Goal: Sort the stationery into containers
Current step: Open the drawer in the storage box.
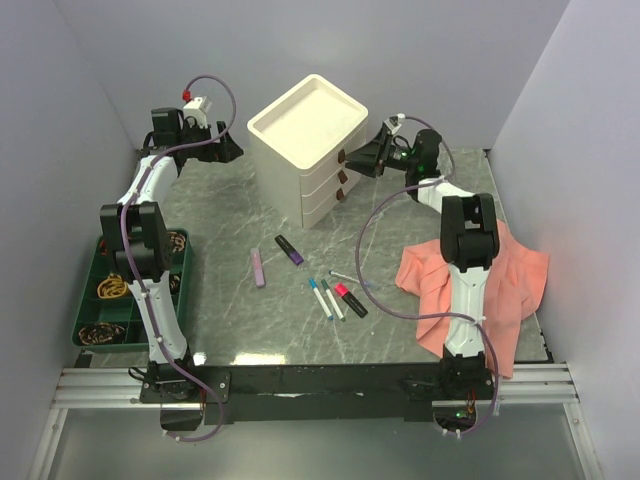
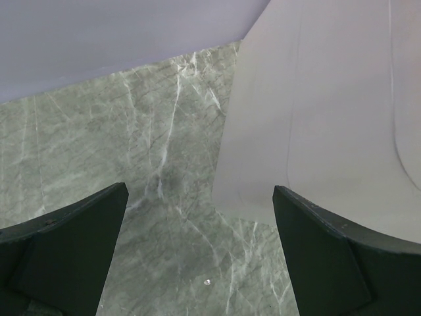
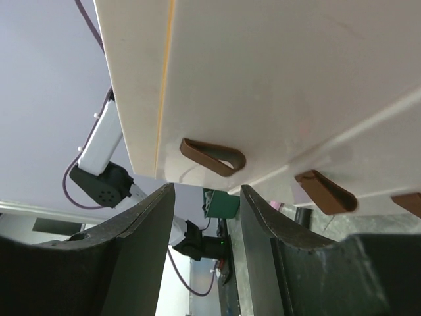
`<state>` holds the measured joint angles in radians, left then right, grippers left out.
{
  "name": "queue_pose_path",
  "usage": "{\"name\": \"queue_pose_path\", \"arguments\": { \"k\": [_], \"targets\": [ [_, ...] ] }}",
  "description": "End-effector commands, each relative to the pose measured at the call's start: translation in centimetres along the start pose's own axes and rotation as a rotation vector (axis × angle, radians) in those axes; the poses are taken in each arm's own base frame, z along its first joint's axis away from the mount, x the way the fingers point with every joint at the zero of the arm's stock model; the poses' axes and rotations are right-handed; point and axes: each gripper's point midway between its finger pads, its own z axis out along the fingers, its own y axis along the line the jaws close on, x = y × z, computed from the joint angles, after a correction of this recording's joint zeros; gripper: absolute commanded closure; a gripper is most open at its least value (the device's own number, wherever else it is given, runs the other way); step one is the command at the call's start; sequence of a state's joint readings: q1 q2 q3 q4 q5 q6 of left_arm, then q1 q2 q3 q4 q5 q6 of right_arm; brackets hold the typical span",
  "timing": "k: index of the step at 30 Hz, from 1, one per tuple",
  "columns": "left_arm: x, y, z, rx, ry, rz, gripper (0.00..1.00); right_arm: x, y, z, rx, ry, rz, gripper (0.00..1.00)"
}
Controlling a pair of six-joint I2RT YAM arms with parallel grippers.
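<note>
The cream-white drawer box [image 1: 305,145] stands at the back middle, its drawers pushed in. On the table in front of it lie a purple highlighter [image 1: 290,250], a lilac highlighter [image 1: 259,267], two blue-capped pens [image 1: 322,297] and a red-and-black marker [image 1: 350,299]. My right gripper [image 1: 354,160] is open at the box's front. In the right wrist view the top drawer's brown pull tab [image 3: 212,157] sits just beyond the tips of the right gripper [image 3: 205,197], with nothing between the fingers. My left gripper [image 1: 233,150] hangs wide open beside the box's left wall [image 2: 316,118], empty [image 2: 200,197].
A green compartment tray [image 1: 85,300] holding brownish rings sits at the left table edge beside the left arm. A salmon-pink cloth [image 1: 510,285] is draped over the right front corner under the right arm. Grey walls close in at the back and both sides.
</note>
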<state>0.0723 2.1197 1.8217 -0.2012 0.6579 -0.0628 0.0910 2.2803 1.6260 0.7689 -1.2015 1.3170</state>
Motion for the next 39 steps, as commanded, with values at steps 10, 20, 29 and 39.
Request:
{"name": "queue_pose_path", "arguments": {
  "k": [10,20,29,39],
  "targets": [
    [-3.7,-1.8,-1.6,0.022,-0.075,0.086,0.01,-0.8,0.0,2.0,0.003,-0.008,-0.068,0.47],
    [-3.3,-2.0,-1.6,0.004,-0.059,0.105,0.01,-1.1,0.9,2.3,-0.04,-0.014,-0.123,0.65],
    [-3.9,-2.1,-1.7,-0.002,-0.071,0.114,0.0,0.1,3.9,0.1,-0.067,0.005,-0.181,1.0],
    [-5.3,-1.2,-2.4,0.0,-0.124,0.075,0.0,1.8,7.5,-5.6,-0.029,-0.017,-0.208,1.0]
  ]
}}
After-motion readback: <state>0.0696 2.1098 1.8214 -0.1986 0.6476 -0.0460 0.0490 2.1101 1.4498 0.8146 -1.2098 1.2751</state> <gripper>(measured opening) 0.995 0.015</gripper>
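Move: The top drawer's leather handle is just off the half-open right fingers, about 3 cm to the left, 1 cm ahead and roughly level. The middle handle hangs some 7 cm under it and the bottom handle some 14 cm under it. The storage box's body is centred about 9 cm left, 7 cm ahead and 8 cm lower. From the left hand, the top handle lies about 22 cm right, 5 cm back and slightly higher. Ease the right gripper 1 to 2 cm left and slightly forward, so the top drawer's handle comes between the fingertips, then shut the fingers from half open to pinch the strap. Keeping the pinch, pull back and to the right, away from the box front, about 5 cm, rising some 3 cm on the way, wrist angle nearly unchanged. ##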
